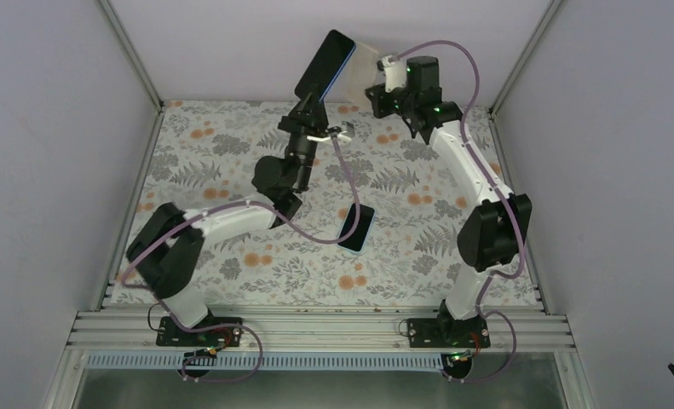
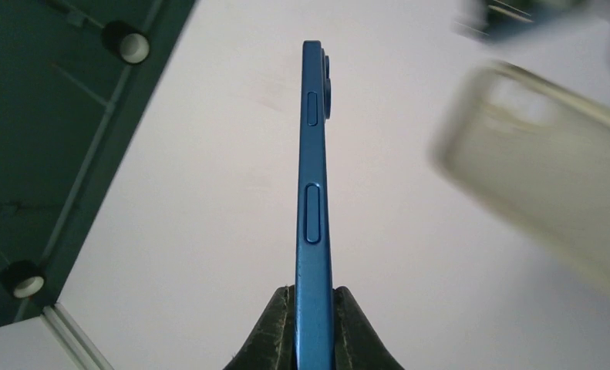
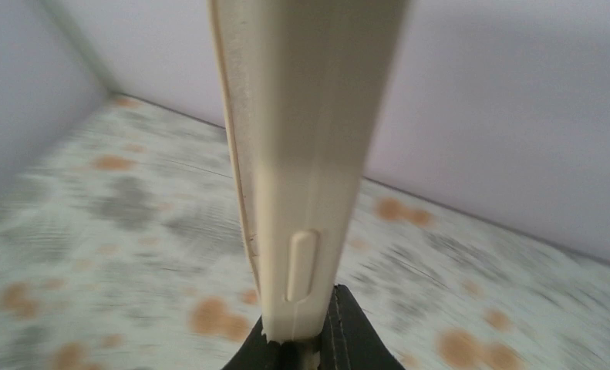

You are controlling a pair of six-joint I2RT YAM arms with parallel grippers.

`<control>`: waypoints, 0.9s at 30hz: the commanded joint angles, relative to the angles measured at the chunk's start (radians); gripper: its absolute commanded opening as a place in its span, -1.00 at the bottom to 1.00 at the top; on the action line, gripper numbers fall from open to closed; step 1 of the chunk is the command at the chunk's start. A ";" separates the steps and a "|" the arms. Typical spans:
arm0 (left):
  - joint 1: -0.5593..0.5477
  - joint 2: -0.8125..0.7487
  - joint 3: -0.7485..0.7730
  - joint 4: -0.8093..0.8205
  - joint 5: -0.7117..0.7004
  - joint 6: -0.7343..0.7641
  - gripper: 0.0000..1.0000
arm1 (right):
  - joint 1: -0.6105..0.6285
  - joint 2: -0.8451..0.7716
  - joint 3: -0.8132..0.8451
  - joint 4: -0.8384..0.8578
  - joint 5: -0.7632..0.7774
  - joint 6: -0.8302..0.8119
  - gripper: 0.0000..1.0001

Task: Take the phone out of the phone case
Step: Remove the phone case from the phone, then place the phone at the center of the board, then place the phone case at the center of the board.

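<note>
High above the far end of the table, the blue phone is bare and tilted, with my left gripper shut on its lower end. In the left wrist view the phone stands edge-on, its side buttons showing, clamped between the dark pads of my left gripper. The cream translucent phone case hangs empty just to the right of the phone, and my right gripper is shut on it. In the right wrist view the case rises edge-on out of my right gripper. From the left wrist the case looks blurred.
A second phone with a light blue rim lies flat on the floral table mat between the two arms. White walls and metal frame posts close in the back and sides.
</note>
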 commanded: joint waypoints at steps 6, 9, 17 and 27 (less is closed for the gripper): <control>0.007 -0.329 -0.080 -0.213 -0.071 0.024 -0.95 | -0.165 0.067 -0.094 -0.096 0.149 -0.133 -0.94; 0.122 -0.433 -0.227 -0.309 -0.047 0.057 -0.95 | -0.207 0.057 -0.136 -0.235 -0.021 -0.213 -0.94; 0.485 -0.525 -0.376 -0.865 -0.001 0.021 -0.95 | -0.225 -0.115 -0.389 -0.395 0.033 -0.370 -0.93; 0.583 -0.326 -0.379 -1.158 -0.112 -0.062 -0.95 | -0.293 -0.097 -0.568 -0.382 0.110 -0.394 -0.93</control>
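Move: The left hand already holds the bare phone; its goal is the clear left part of the table, about 28 cm left, 2 cm ahead and 42 cm below. The right hand, already holding the empty phone case, goes for open table some 14 cm back, 17 cm right and 32 cm down. A second phone in a light-blue case lies 21 cm back and 1 cm left of the right hand, equally far down, and 10 cm back and 11 cm right of the left. Both pinches stay shut, phone in the left, case in the right, as the hands part. The left first lifts back some 8 cm, then sweeps about 28 cm left and down well below its start, tipping its fingers down roughly 50 degrees and turning left. The right swings right, down and briefly forward, then draws back, ending about 22 cm lower, 15 cm right and 12 cm back, tipped down 35 degrees. ##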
